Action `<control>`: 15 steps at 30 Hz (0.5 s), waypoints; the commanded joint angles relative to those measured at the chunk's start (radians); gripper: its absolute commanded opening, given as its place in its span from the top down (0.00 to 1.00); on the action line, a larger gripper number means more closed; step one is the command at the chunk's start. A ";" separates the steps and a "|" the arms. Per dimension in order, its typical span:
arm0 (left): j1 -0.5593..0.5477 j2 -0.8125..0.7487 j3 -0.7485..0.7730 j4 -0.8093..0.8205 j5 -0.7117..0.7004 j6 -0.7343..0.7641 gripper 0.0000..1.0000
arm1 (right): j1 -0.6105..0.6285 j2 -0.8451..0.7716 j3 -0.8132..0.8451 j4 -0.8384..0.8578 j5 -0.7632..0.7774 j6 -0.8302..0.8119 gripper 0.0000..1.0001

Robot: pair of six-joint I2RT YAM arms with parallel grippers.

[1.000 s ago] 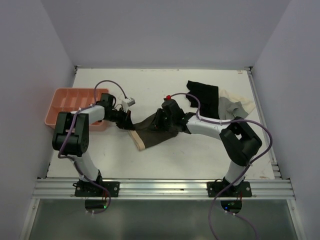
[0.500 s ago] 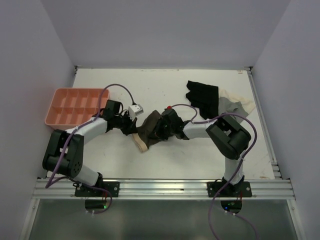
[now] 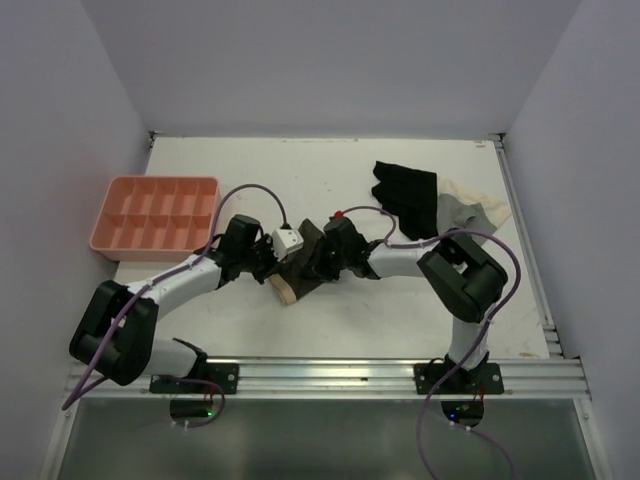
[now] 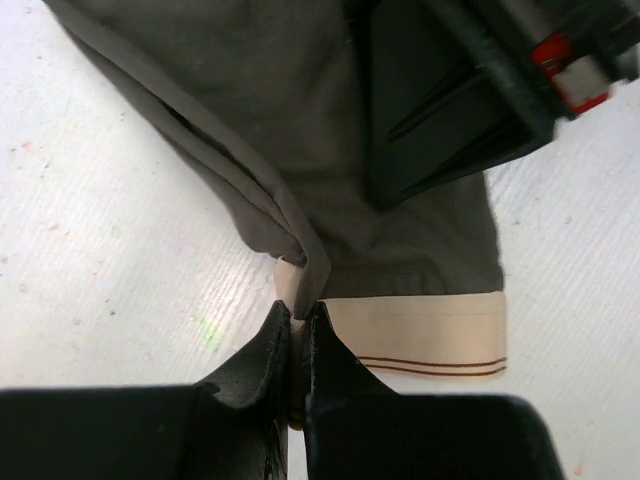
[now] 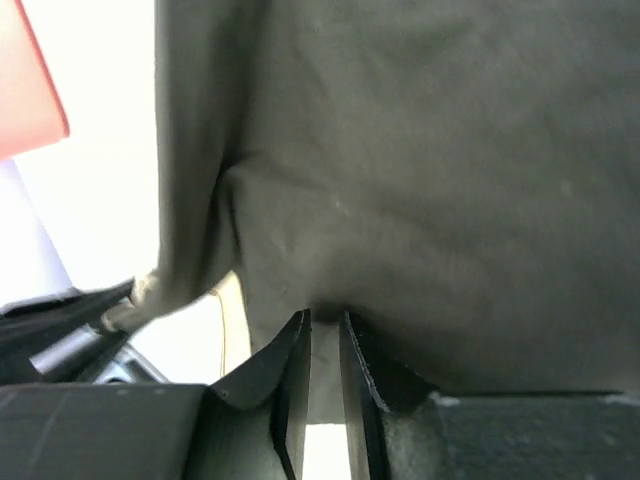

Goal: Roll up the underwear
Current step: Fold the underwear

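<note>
The underwear (image 3: 303, 262), dark brown with a pale beige waistband (image 3: 285, 289), lies bunched at the table's middle between my two grippers. My left gripper (image 3: 272, 260) is at its left side. In the left wrist view the left gripper (image 4: 297, 322) is shut on a folded corner of the waistband (image 4: 420, 325), and brown fabric (image 4: 280, 120) spreads beyond it. My right gripper (image 3: 320, 262) is at the right side; in the right wrist view the right gripper (image 5: 325, 328) is partly open at a fold of the underwear (image 5: 420, 180), which fills that view. The right gripper's black body (image 4: 450, 100) rests over the fabric.
An orange compartment tray (image 3: 155, 213) stands at the left, and its edge (image 5: 30, 80) shows in the right wrist view. A black garment (image 3: 405, 195) and a grey-and-cream garment (image 3: 470, 212) lie at the back right. White walls enclose the table.
My left gripper has swung right and toward the front, drawing the waistband corner with it. The underwear has bunched narrower between the grippers. The right gripper has moved lower.
</note>
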 commanded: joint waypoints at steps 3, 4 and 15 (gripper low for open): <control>-0.008 -0.040 -0.007 0.071 -0.098 0.010 1.00 | 0.002 -0.160 0.000 -0.222 0.098 -0.122 0.76; -0.008 -0.041 -0.007 0.073 -0.099 0.004 1.00 | 0.002 -0.207 -0.007 -0.227 0.109 -0.126 0.75; -0.011 -0.041 -0.001 0.083 -0.235 -0.131 1.00 | 0.090 -0.224 -0.091 -0.013 0.105 0.105 0.79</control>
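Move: At the left hand, whose shut fingers already pinch the inner end of the waistband, the underwear's middle lies about 5 cm ahead and 8 cm right, slightly below. From the right hand, low over the cloth, that middle is roughly 3 cm ahead and 2 cm left; the waistband's free corner is some 6 cm back and 6 cm left. The black garment lies about 19 cm ahead and 23 cm right of the right hand. Lifting off the underwear, the right hand climbs some 6 cm, easing 2–3 cm right at first and then drawing back towards the near edge, its fingers staying nearly shut. Meanwhile the left keeps its pinch on the waistband end and draws it about 2.5 cm forward and left, turning slightly counter-clockwise. ##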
